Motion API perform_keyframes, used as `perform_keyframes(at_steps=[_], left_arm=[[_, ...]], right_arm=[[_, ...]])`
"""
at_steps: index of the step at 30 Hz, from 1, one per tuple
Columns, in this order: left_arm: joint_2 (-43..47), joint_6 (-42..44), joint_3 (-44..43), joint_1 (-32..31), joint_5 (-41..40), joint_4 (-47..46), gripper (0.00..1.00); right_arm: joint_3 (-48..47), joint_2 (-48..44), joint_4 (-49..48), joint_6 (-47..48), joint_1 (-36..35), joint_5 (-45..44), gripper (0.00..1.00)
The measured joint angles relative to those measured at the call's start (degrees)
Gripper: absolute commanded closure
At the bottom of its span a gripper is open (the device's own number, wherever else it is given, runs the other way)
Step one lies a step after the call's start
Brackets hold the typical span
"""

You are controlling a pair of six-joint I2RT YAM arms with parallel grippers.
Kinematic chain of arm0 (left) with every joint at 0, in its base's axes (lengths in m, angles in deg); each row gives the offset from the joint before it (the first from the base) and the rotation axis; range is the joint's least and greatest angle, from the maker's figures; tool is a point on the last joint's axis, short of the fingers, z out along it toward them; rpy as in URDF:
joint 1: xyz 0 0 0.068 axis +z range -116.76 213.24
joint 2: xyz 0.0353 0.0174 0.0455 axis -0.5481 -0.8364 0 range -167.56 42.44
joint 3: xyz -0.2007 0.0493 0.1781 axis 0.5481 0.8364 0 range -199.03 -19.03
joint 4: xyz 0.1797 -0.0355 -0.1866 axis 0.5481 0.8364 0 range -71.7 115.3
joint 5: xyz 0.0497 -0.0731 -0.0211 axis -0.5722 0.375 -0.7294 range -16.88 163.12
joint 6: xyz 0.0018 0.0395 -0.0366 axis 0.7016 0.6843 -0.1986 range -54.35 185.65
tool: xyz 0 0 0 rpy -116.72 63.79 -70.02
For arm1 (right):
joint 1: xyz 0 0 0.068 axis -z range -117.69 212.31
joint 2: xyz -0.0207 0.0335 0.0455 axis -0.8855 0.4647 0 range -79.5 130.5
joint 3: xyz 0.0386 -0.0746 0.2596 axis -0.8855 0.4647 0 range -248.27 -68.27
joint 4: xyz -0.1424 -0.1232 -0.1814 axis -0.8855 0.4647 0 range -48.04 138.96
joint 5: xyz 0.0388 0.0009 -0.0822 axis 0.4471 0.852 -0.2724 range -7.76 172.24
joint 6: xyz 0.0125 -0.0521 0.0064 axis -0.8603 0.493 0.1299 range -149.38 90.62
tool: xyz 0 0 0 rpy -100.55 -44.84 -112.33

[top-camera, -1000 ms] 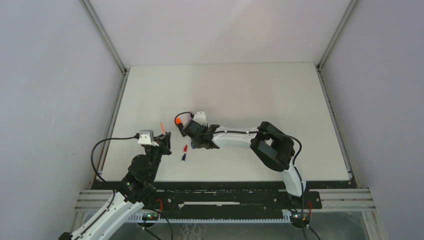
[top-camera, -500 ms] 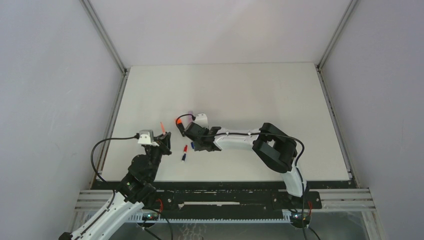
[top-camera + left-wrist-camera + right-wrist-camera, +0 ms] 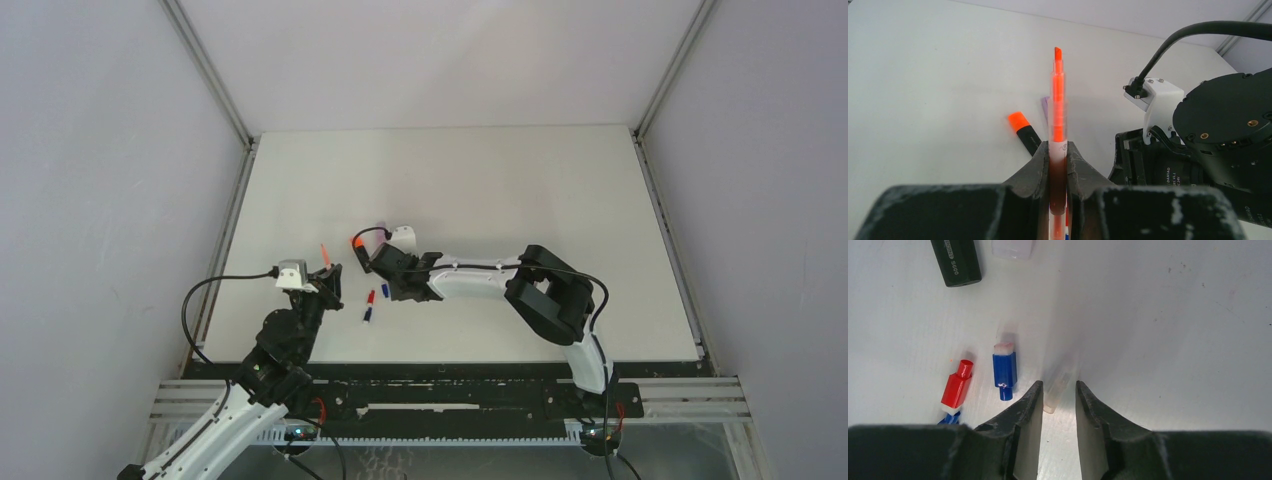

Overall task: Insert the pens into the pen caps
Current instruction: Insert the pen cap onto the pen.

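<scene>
My left gripper (image 3: 1058,150) is shut on a thin orange pen (image 3: 1058,100), held upright above the table's left side (image 3: 324,252). My right gripper (image 3: 1058,385) hangs low over the table, open, jaws narrowly either side of a pale clear pen cap (image 3: 1053,394) that lies flat; a gap shows on the right side. Beside it lie a blue cap (image 3: 1004,371) and a red cap (image 3: 956,387) sitting on a pen's end. A black highlighter (image 3: 957,260) with an orange end (image 3: 1018,121) lies farther off.
A second pale piece (image 3: 1013,247) lies by the black highlighter. A lilac piece (image 3: 1044,105) shows just behind the held pen. The right arm's wrist (image 3: 1218,150) stands close to the right of my left gripper (image 3: 330,280). The white table (image 3: 520,190) stretches far and right.
The right gripper has shifted slightly over the table and its jaws have narrowed around the pale cap. The left arm and its pen have not moved.
</scene>
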Motion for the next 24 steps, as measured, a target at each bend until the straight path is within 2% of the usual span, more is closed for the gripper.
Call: perform_keyframes(at_steps=[8,11,17,20,24], left_arm=[[0.37,0.00,0.00,0.00,0.00,0.04,1.00],[0.70,0.00,0.00,0.00,0.13,0.07,1.00],[1.38,0.02,0.00,0.00,4.63,-0.55,1.00],[1.22,-0.02,0.44,0.00,9.09,-2.62,1.00],[-1.60,-1.25,0.63,0.00,19.65,-7.43,1.00]], right_arm=[[-0.37,0.31,0.81,0.13,0.00,-0.81,0.88],[-0.46,0.35,1.18,0.35,0.07,-1.38,1.00],[1.36,-0.79,-0.22,0.96,1.18,-0.79,1.00],[6.71,-4.61,-2.01,1.92,2.56,1.60,1.00],[15.41,-12.48,-2.08,4.07,4.85,5.20,1.00]])
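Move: The clear pen cap lies on the table right between the right hand's half-open fingertips, at most 1 cm below. The blue marker stands about 3 cm left of the cap and 2 cm farther out, the red marker about 6 cm left and level, the orange-black highlighter some 8 cm left and 9 cm out. From the left hand, which holds the pen upright, the cap is about 3 cm ahead, 11 cm right and 16 cm below. Creeping about a centimetre forward and to the right, the right hand shuts its fingers and pinches the clear cap, then sweeps it some 6 cm to its right and a little back, barely rising. The left hand, keeping its grip on the pen, then swings about 6 cm right, slightly up and back, turning some 20 degrees clockwise. ##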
